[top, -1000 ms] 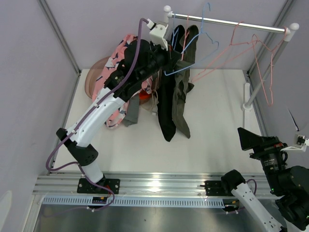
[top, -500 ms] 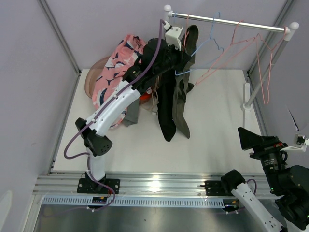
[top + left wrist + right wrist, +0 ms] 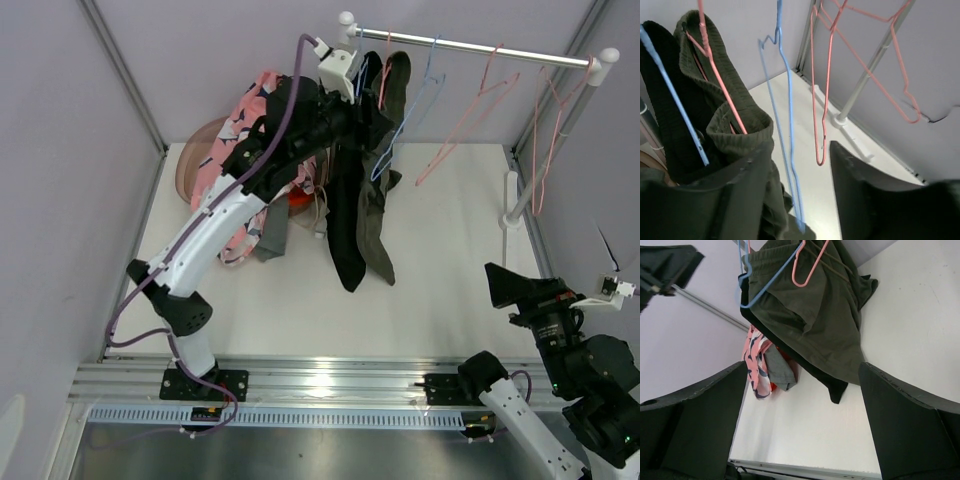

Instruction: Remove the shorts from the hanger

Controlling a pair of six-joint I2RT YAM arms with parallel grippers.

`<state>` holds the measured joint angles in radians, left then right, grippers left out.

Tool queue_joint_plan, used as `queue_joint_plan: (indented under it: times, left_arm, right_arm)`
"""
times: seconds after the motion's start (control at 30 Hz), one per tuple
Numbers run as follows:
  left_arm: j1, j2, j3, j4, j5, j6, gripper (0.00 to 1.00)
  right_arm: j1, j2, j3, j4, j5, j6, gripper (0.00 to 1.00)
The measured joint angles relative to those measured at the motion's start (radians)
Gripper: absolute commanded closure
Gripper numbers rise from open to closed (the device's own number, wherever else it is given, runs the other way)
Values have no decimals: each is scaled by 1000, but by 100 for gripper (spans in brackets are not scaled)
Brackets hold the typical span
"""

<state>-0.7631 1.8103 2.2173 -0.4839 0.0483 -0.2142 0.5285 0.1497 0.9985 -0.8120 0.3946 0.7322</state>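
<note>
Black shorts [image 3: 345,235] and olive shorts [image 3: 376,215] hang from hangers at the rail's left end. In the left wrist view the olive pair [image 3: 725,100] sits on a pink hanger [image 3: 715,75] and the black pair [image 3: 670,130] on a blue one [image 3: 670,95]. Pink patterned shorts [image 3: 245,120], an orange pair [image 3: 300,198] and a grey-green pair [image 3: 272,235] lie piled at the left. My left gripper [image 3: 385,130] is up beside the hung shorts, open [image 3: 800,150]; an empty blue hanger [image 3: 786,125] dangles loose between its jaws. My right gripper [image 3: 802,405] is open and empty, low at the near right [image 3: 515,285].
The metal rail [image 3: 480,46] crosses the back right on a white pole with a base [image 3: 512,215]. Empty pink hangers [image 3: 465,115] swing on it. A pinkish basin [image 3: 192,155] lies under the pile at the left. Walls close in the left, back and right.
My left gripper was shut on the empty blue hanger up by the rail, then opened. The blue hanger now hangs free; the pink hangers have swung.
</note>
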Motion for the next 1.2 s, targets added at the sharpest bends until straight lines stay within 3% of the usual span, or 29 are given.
queue_joint_plan:
  times: [0.1, 0.4, 0.57, 0.8, 1.03, 1.2]
  left_arm:
    - [3, -47, -6, 2, -4, 7, 25]
    - [68, -80, -14, -4, -10, 5, 26]
    - [69, -223, -288, 6, -63, 5, 22]
    - [69, -577, -747, 62, -124, -10, 20]
    - [69, -795, -974, 114, -102, -54, 20]
    - [70, -847, -1059, 111, -82, -65, 21]
  right_arm:
    - [1, 0, -16, 5, -4, 0, 1]
    - [1, 68, -10, 111, -56, -20, 1]
    - [1, 433, 211, 240, -143, -100, 1]
    - [1, 973, 648, 418, -241, -238, 1]
    - [-42, 1330, 851, 472, -315, -283, 1]
    - [-75, 1471, 922, 482, -337, -285, 0]
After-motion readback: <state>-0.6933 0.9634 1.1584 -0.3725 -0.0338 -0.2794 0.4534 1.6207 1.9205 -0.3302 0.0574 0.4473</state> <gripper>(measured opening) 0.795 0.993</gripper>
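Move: The olive shorts' waist on its pink hanger lies about 37 cm ahead of the right hand, 21 cm to its left and 8 cm higher. Of that waist, the black shorts' waist is some 5 cm to the left, level with it; the just-hung blue hanger is 6 cm nearer and 4 cm right, an empty pink hanger 3 cm nearer and 13 cm right. For the left hand, the olive waist is roughly 9 cm ahead, 1 cm right, slightly lower. Clear of the blue hanger on the rod, the left fingers, already half open, spread wider; that hand lifts slightly, then swings left, back and down, about 20 cm in all. After a short wait the right hand sweeps some 30 cm forward and 20 cm left, rising, then dipping a little near the rod, turning and rolling with fingers wide open, up to the olive shorts' waist; contact can't be seen. ##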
